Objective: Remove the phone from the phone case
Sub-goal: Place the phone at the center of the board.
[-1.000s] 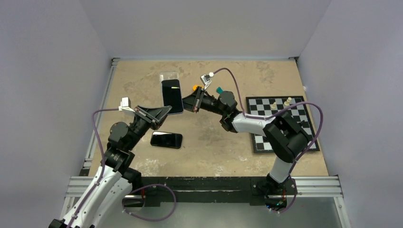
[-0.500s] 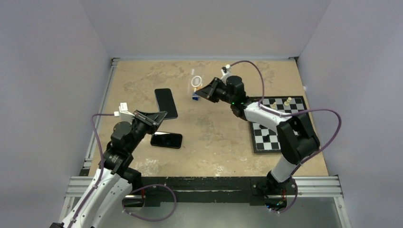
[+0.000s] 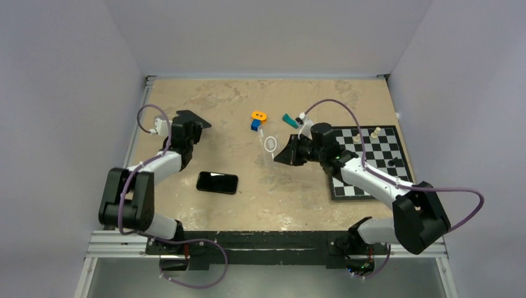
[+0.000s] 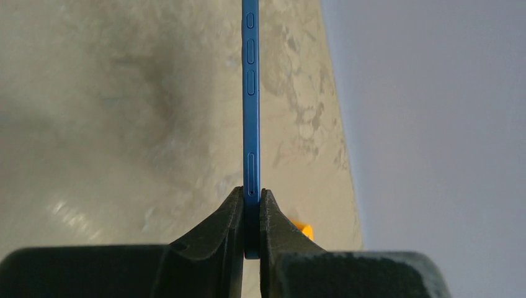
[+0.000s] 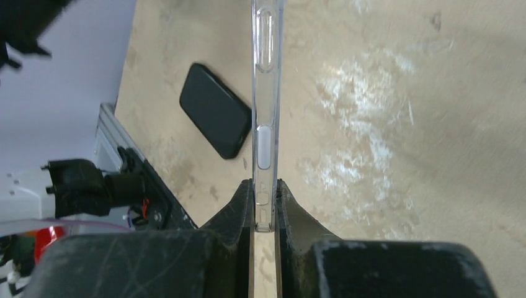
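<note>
My left gripper point(image 3: 191, 122) is at the left of the table, shut on the blue-edged phone point(image 3: 194, 117). In the left wrist view the phone point(image 4: 250, 93) stands edge-on between the closed fingers, with my left gripper point(image 4: 250, 208) clamped on its lower end. My right gripper point(image 3: 285, 153) is at mid-table, shut on the clear phone case point(image 3: 270, 144). The case holds no phone. In the right wrist view the case point(image 5: 263, 93) is edge-on in my right gripper point(image 5: 265, 202). The phone and the case are well apart.
A second black phone point(image 3: 217, 182) lies flat at front left and also shows in the right wrist view point(image 5: 215, 110). An orange and blue object point(image 3: 257, 118) and a teal object point(image 3: 288, 118) lie at the back centre. A chessboard point(image 3: 366, 177) with a few pieces lies on the right.
The phone and the case came apart. My left gripper carried the phone back and to the left. My right gripper swung the clear case away, then toward mid-table.
</note>
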Controlling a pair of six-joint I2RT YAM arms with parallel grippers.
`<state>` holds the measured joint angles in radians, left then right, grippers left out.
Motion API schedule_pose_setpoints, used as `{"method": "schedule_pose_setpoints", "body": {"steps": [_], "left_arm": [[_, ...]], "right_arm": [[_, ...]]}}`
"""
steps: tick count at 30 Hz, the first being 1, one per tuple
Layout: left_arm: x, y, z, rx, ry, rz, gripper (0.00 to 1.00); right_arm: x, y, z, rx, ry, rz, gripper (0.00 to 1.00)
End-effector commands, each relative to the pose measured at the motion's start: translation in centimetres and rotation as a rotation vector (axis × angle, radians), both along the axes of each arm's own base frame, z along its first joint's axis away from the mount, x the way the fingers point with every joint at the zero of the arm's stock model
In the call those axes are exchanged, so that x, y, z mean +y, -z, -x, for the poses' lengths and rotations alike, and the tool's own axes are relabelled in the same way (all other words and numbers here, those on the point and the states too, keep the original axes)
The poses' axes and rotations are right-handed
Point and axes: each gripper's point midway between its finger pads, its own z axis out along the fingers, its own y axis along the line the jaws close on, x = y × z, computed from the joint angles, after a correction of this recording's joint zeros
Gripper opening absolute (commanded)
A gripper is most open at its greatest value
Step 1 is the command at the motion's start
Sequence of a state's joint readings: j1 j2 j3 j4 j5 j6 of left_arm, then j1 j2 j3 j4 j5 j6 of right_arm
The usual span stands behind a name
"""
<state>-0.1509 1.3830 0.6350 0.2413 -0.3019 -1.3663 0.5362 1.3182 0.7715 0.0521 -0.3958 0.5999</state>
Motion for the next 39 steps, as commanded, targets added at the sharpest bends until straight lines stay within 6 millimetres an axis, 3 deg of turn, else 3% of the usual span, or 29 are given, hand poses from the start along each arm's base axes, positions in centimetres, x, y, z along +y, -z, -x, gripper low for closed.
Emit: {"method": "schedule_pose_setpoints", "body": {"steps": [1,7,8,9,10,13,16,20,22,26,28,33,36,39], "left_arm": [[3.3,-7.0,-8.1,-0.306,-0.161,0.024,0.0],[5.9,-2.2,-13.4,-0.221,-0.261,0.046,0.0],[6.3,-7.9,-13.4,-0.329,-0.265,0.061,0.0],[6.6,-1.9,-14.5,-0.208,-0.269,0.027,0.0],[6.7,-0.8,-15.0,-0.177,-0.27,0.007,0.0],[7.0,0.1,-15.9,-0.118,-0.259,-0.042,0.01],[7.0,1.4,-16.1,-0.06,-0.256,-0.033,0.09],[7.0,1.6,-16.2,-0.017,-0.253,-0.023,0.13],[7.0,1.8,-15.8,0.004,-0.26,0.004,0.22],[6.7,1.9,-14.3,0.075,-0.261,0.053,0.53],[6.3,2.1,-13.4,0.145,-0.241,0.094,0.74],[5.8,0.6,-10.3,0.208,-0.192,0.107,0.79],[5.8,-0.8,-7.1,0.296,-0.144,0.072,0.8],[4.0,-2.6,-3.7,0.32,-0.036,0.065,0.8]], "right_arm": [[0.7,0.5,3.3,0.027,-0.145,-0.062,0.0],[0.2,1.2,4.5,0.037,-0.144,-0.075,0.0],[0.1,1.2,4.6,0.039,-0.144,-0.082,0.0],[0.2,1.2,4.8,0.041,-0.144,-0.093,0.0],[0.0,1.6,5.0,0.017,-0.164,-0.079,0.0],[0.0,2.1,5.5,0.068,-0.144,-0.101,0.0],[-0.2,2.6,5.9,0.085,-0.143,-0.097,0.0],[-0.5,2.4,6.2,0.084,-0.136,-0.098,0.0],[-0.5,2.1,6.2,0.081,-0.133,-0.102,0.0],[-0.6,2.1,6.7,0.097,-0.138,-0.111,0.0],[-0.6,2.2,7.0,0.107,-0.146,-0.117,0.0],[-0.7,2.6,7.7,0.148,-0.156,-0.115,0.0],[-0.7,3.6,8.4,0.191,-0.171,-0.109,0.0],[-0.8,4.9,9.0,0.237,-0.17,-0.113,0.0]]}}
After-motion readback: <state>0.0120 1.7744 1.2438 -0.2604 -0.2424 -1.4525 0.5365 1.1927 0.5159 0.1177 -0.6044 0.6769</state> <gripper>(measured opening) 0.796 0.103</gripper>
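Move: My left hand, already gripping the phone near its right end, takes it to bare table in the far left corner, about 16 cm ahead, 9 cm left and 5 cm below. From that hand the blue block stands 6 cm ahead and 22 cm right, the orange ring 11 cm ahead and 24 cm right, and the black phone 20 cm back and 8 cm right. From my right hand, the spot lies some 29 cm ahead, 38 cm left and 9 cm lower. With my left hand I carry the phone forward about 15 cm, also to the left, and sink some 5 cm onto the table, swinging slightly counter-clockwise. There I open the fingers wide, let go, back off and rise about 6 cm each way. Meanwhile my right hand keeps its pinch on the clear case, drawing back about 8 cm and down 4. ##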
